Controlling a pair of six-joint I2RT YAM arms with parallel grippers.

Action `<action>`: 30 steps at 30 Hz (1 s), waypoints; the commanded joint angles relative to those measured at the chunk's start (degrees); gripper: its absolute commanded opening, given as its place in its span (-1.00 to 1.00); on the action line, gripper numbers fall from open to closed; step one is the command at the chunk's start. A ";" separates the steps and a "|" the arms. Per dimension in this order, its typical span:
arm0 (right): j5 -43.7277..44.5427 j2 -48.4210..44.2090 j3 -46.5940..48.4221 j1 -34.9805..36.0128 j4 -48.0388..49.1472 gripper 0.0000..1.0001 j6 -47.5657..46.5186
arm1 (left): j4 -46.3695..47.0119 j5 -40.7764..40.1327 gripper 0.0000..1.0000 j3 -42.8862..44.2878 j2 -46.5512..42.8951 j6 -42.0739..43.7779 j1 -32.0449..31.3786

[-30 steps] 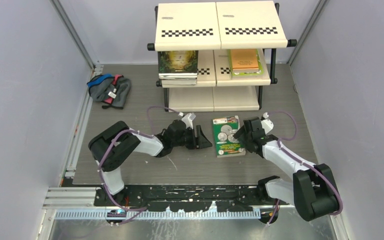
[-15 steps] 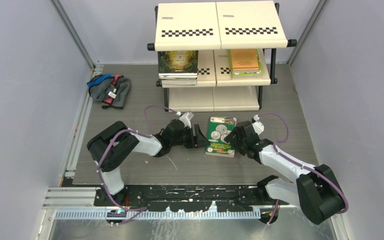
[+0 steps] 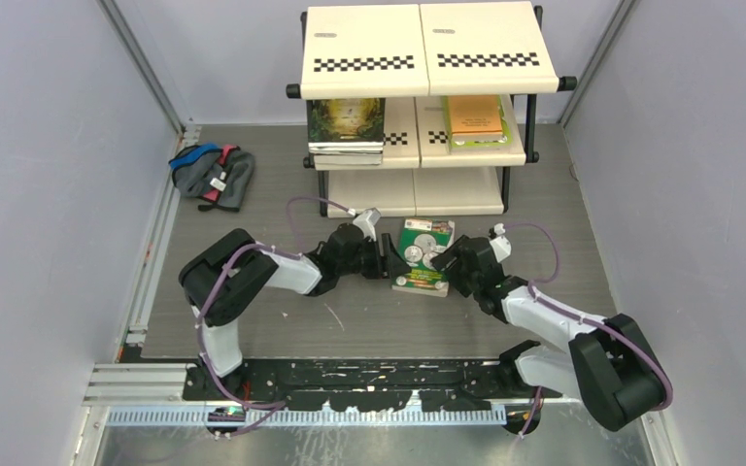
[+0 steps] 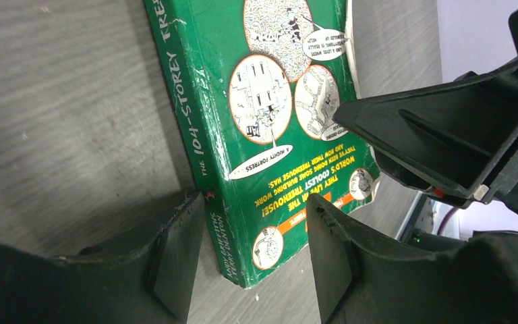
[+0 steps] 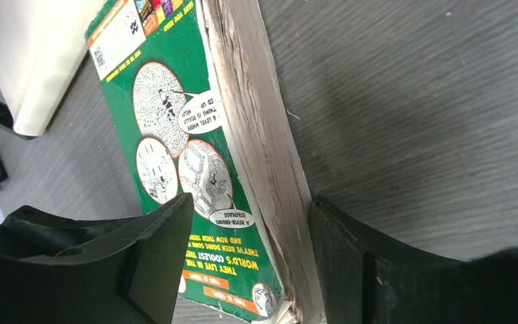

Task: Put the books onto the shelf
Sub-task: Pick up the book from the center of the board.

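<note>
A green paperback (image 3: 423,256) with white cartoon circles lies flat on the grey table, a little in front of the shelf (image 3: 427,44). My left gripper (image 3: 389,262) is at its left side, open, and the spine corner (image 4: 243,223) sits between the fingers without contact. From the right, my right gripper (image 3: 453,268) stands open astride the page edge (image 5: 270,175), one finger over the cover and the other beside the pages. On the middle tier, a dark green-gold book (image 3: 346,121) tops a small stack and an orange book (image 3: 474,116) rests on a lime green one (image 3: 487,144).
A grey-blue cloth bundle (image 3: 212,175) lies at the back left of the table. The shelf's lowest board (image 3: 416,191) is just behind the green book. Grey walls close in both sides, and a metal rail (image 3: 155,243) runs along the left edge.
The right gripper has moved left and pushed the green book left and toward the shelf, turning it slightly. The left gripper has edged up to the book's spine. Both stayed open.
</note>
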 commanded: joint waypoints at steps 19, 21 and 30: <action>-11.21 3.72 -6.90 0.59 20.55 0.31 3.08 | 0.51 1.82 0.07 1.32 4.57 0.49 -0.16; -11.82 5.02 -6.85 0.78 22.42 0.23 3.80 | 0.55 1.82 0.06 1.32 4.55 0.39 -0.24; -10.84 1.92 -5.71 1.07 20.30 -0.63 3.75 | 0.36 1.16 0.06 0.35 2.65 0.46 -0.34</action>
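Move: The book lies between the two hands. Its middle is about 6 cm left and 3 cm ahead of the right hand and some 2 cm below it, with that hand's open fingers straddling the page edge. The left gripper stands about 13 cm to the right hand's left, and the front edge of the lowest shelf board 14 cm ahead and 8 cm left. From the left hand, at the spine, the book's middle is 7 cm right, 3 cm ahead, 2 cm down. The right fingers pinch the page-side edge, one finger over the cover and the other underneath, closing by about half only after the hand has eased some 2.5 cm left and forward and tilted its left side and fingertips up by roughly 10 degrees. The left hand creeps about 1 cm forward, then stays astride the spine, fingers open, its outer finger close against it. ##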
